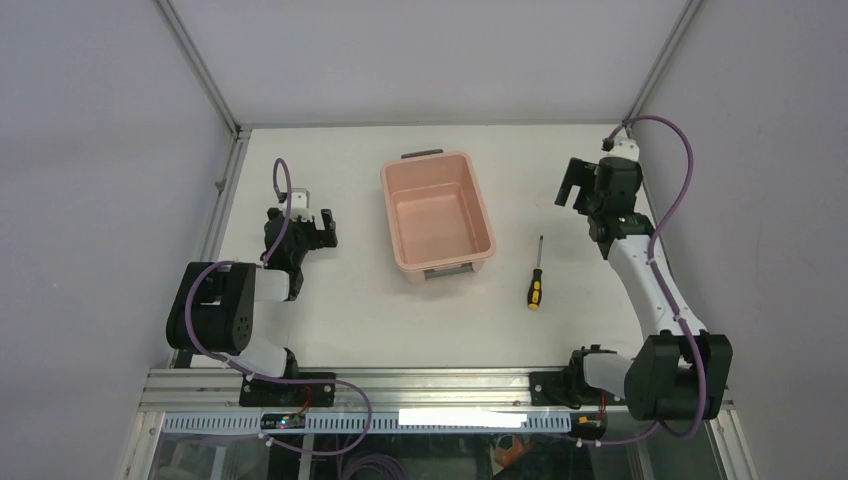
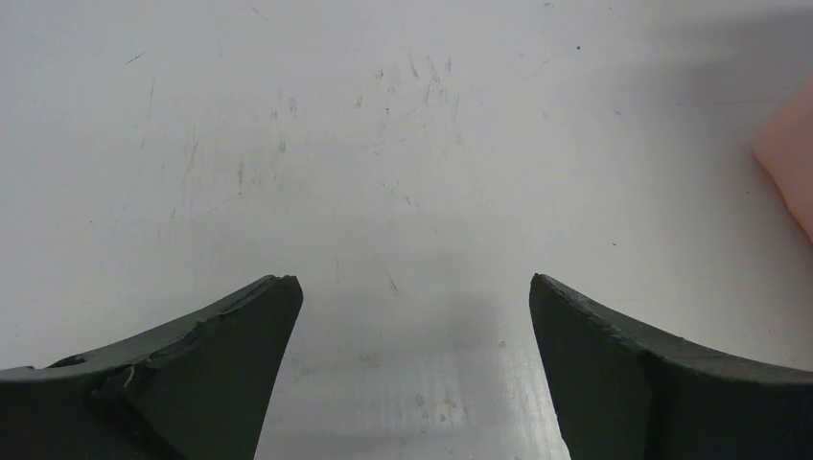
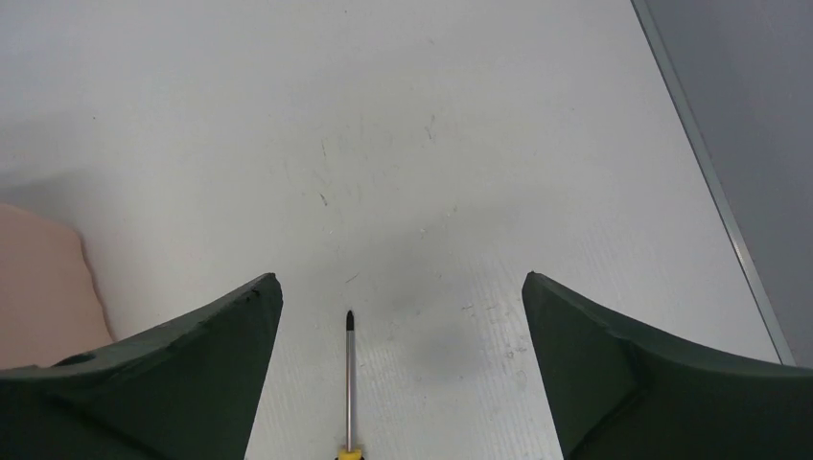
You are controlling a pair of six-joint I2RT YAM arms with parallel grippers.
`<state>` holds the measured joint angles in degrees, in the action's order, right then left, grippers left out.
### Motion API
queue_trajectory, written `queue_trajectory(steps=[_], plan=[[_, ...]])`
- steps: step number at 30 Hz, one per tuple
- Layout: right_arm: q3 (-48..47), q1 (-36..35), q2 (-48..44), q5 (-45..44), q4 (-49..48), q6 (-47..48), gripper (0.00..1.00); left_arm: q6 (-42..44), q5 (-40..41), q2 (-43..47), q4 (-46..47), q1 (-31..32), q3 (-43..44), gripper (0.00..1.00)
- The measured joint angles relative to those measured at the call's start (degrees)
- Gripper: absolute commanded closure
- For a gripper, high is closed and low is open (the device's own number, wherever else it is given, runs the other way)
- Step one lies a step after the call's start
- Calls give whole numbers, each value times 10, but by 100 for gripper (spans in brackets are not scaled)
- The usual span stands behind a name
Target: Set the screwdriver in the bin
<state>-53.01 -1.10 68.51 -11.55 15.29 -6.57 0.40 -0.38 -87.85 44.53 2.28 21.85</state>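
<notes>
The screwdriver (image 1: 537, 277) lies flat on the table, right of the bin, its yellow-and-black handle toward the near edge and its thin shaft pointing away. In the right wrist view its shaft (image 3: 350, 383) shows low between the fingers. The salmon-pink bin (image 1: 484, 213) stands at the table's middle with nothing in it. My right gripper (image 1: 572, 185) hangs open above the table, beyond the screwdriver's tip and clear of it. My left gripper (image 1: 322, 226) is open too, left of the bin, with bare table between its fingers (image 2: 240, 335).
The bin's pink edge shows at the right of the left wrist view (image 2: 791, 163) and at the left of the right wrist view (image 3: 38, 297). A metal frame rail (image 3: 709, 163) runs along the table's right side. Grey walls close in the left, back and right.
</notes>
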Motion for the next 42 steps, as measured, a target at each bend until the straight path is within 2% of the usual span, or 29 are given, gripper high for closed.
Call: queue_trajectory(steps=[4, 11, 15, 18, 21, 24, 32, 35, 37, 38, 42], plan=[[-2, 1, -9, 7, 19, -14, 1, 0, 0, 0, 0, 0, 0, 1], [-39, 1, -48, 70, 109, -67, 1, 0, 0, 0, 0, 0, 0, 1], [-1, -17, -94, 98, 138, -113, 1, 0, 0, 0, 0, 0, 0, 1], [50, -56, -110, 101, 159, -141, 1, 0, 0, 0, 0, 0, 0, 1], [89, -104, -97, 92, 187, -166, 3, 0, 0, 0, 0, 0, 0, 1], [107, -132, -71, 73, 204, -183, 9, 0, 0, 0, 0, 0, 0, 1], [132, -154, 23, 40, 209, -221, 19, 0, 0, 0, 0, 0, 0, 1], [140, -165, 47, 40, 208, -232, 29, 0, 0, 0, 0, 0, 0, 1], [145, -169, 61, 40, 206, -240, 41, 0, 0, 0, 0, 0, 0, 1], [145, -169, 68, 38, 206, -242, 50, 0, 0, 0, 0, 0, 0, 1], [137, -169, 85, 25, 198, -250, 97, 0, 0, 0, 0, 0, 0, 1]])
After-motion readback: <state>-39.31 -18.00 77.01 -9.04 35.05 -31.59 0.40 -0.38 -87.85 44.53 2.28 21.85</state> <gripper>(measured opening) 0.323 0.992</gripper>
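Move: The screwdriver's middle lies about 11 cm back from the right hand, 9 cm to its left and 18 cm below, with its handle at the near end. The bin's middle is some 33 cm to the right hand's left, 3 cm ahead and 14 cm below. From the left hand the screwdriver is about 51 cm to the right, 12 cm back and 4 cm below. Right hand drops some 17 cm, swinging back and left, tips down 40 degrees and pinches the screwdriver's handle. ##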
